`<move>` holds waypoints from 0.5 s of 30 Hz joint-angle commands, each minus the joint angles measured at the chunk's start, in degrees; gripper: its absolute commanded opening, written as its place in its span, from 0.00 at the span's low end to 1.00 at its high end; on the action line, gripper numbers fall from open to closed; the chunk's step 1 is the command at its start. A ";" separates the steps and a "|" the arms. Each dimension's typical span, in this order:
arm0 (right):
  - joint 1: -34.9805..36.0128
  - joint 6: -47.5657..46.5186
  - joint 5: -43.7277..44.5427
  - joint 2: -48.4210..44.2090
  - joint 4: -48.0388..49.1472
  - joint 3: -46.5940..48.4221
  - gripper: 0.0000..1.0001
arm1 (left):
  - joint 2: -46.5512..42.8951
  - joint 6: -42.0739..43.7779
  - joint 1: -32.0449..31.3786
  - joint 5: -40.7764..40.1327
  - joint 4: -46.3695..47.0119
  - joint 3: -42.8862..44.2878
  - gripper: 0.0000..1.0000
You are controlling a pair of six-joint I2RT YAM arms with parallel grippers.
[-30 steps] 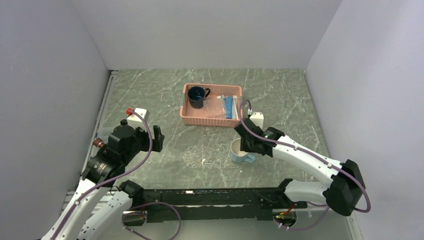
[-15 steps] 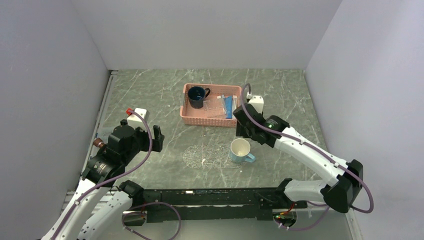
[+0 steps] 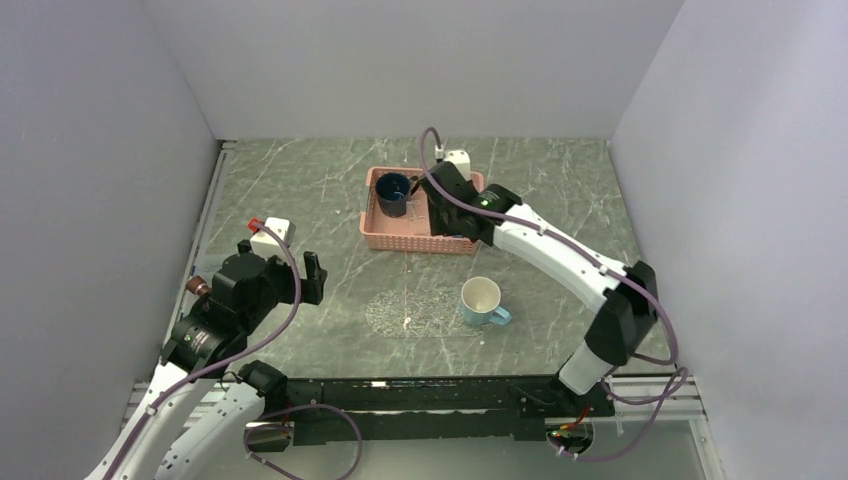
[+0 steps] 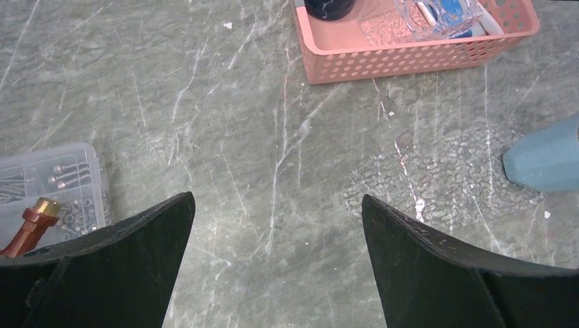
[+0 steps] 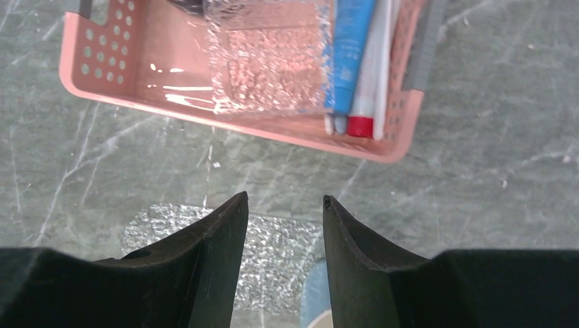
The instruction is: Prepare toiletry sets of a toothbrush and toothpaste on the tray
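A blue toothpaste [image 5: 351, 51] tube and a slim white toothbrush [image 5: 375, 61] lie side by side at the right end of the pink basket [image 5: 136, 99]. The clear textured tray [image 3: 410, 312] lies flat on the table in front of the basket, seen also as the tray [image 5: 273, 249] in the right wrist view. My right gripper [image 3: 448, 222] hangs over the basket; in its own view the right gripper [image 5: 285, 199] is open and empty. My left gripper [image 4: 276, 201] is wide open over bare table, left of the tray [image 4: 450, 171].
A dark blue mug [image 3: 393, 192] and a clear textured piece [image 5: 270, 61] sit in the basket, with a red-capped tube [image 5: 360, 126] beside the toothbrush. A light blue mug [image 3: 483, 300] stands right of the tray. A clear box of screws [image 4: 48, 178] lies far left.
My right arm has swung away from the light blue mug, back and left to above the pink basket. The mug stays standing on the table. The left arm has barely moved.
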 commanded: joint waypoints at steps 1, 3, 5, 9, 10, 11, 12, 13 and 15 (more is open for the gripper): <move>-0.91 -3.85 -3.32 4.50 2.49 6.74 0.46 | -0.66 0.26 -0.06 -1.02 2.02 0.13 0.99; -1.62 -4.61 -4.99 6.73 3.55 8.19 0.45 | -0.74 0.26 -0.08 -1.15 1.93 0.14 0.99; -2.33 -5.06 -6.15 8.81 3.95 9.56 0.46 | -0.87 0.23 -0.05 -1.23 2.02 0.12 0.99; -3.96 -5.66 -8.21 13.16 4.29 12.03 0.45 | -0.96 0.23 -0.03 -1.54 1.94 0.16 0.99; -4.43 -5.80 -8.91 13.85 4.62 12.19 0.44 | -0.98 0.28 -0.07 -1.54 1.95 0.13 0.99; -4.81 -5.80 -9.53 14.55 4.88 12.34 0.44 | -1.05 0.26 -0.06 -1.55 2.01 0.14 0.99; -5.13 -5.95 -10.08 15.08 5.12 12.56 0.44 | -1.07 0.22 -0.09 -1.55 2.02 0.14 0.99; -5.45 -6.17 -10.69 15.53 5.43 12.62 0.43 | -1.07 0.26 -0.04 -1.55 2.02 0.12 0.99; -6.15 -6.33 -12.09 16.55 5.82 12.79 0.43 | -0.97 0.28 -0.04 -1.45 2.08 0.14 0.99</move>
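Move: The right hand, empty, is nearest in line with the clear box in the basket: about 12 cm ahead, 3 cm to the left and 14 cm below. The blue toothpaste lies some 12 cm ahead and 3 cm to the hand's right; the dark mug stands roughly 15 cm ahead and 11 cm left, about 12 cm down. From the left hand the clear box is about 21 cm ahead, 26 cm right and 16 cm below. The right hand reaches forward about 5.5 cm and sinks some 4.5 cm towards the clear box in the basket, drifting 3.5 cm left early on and then going almost straight ahead and down, still short of touching anything. The wrist tips its fingers about 5 degrees further down and turns slightly counter-clockwise, while the fingers stay about half open, pointing down at the basket's contents. ##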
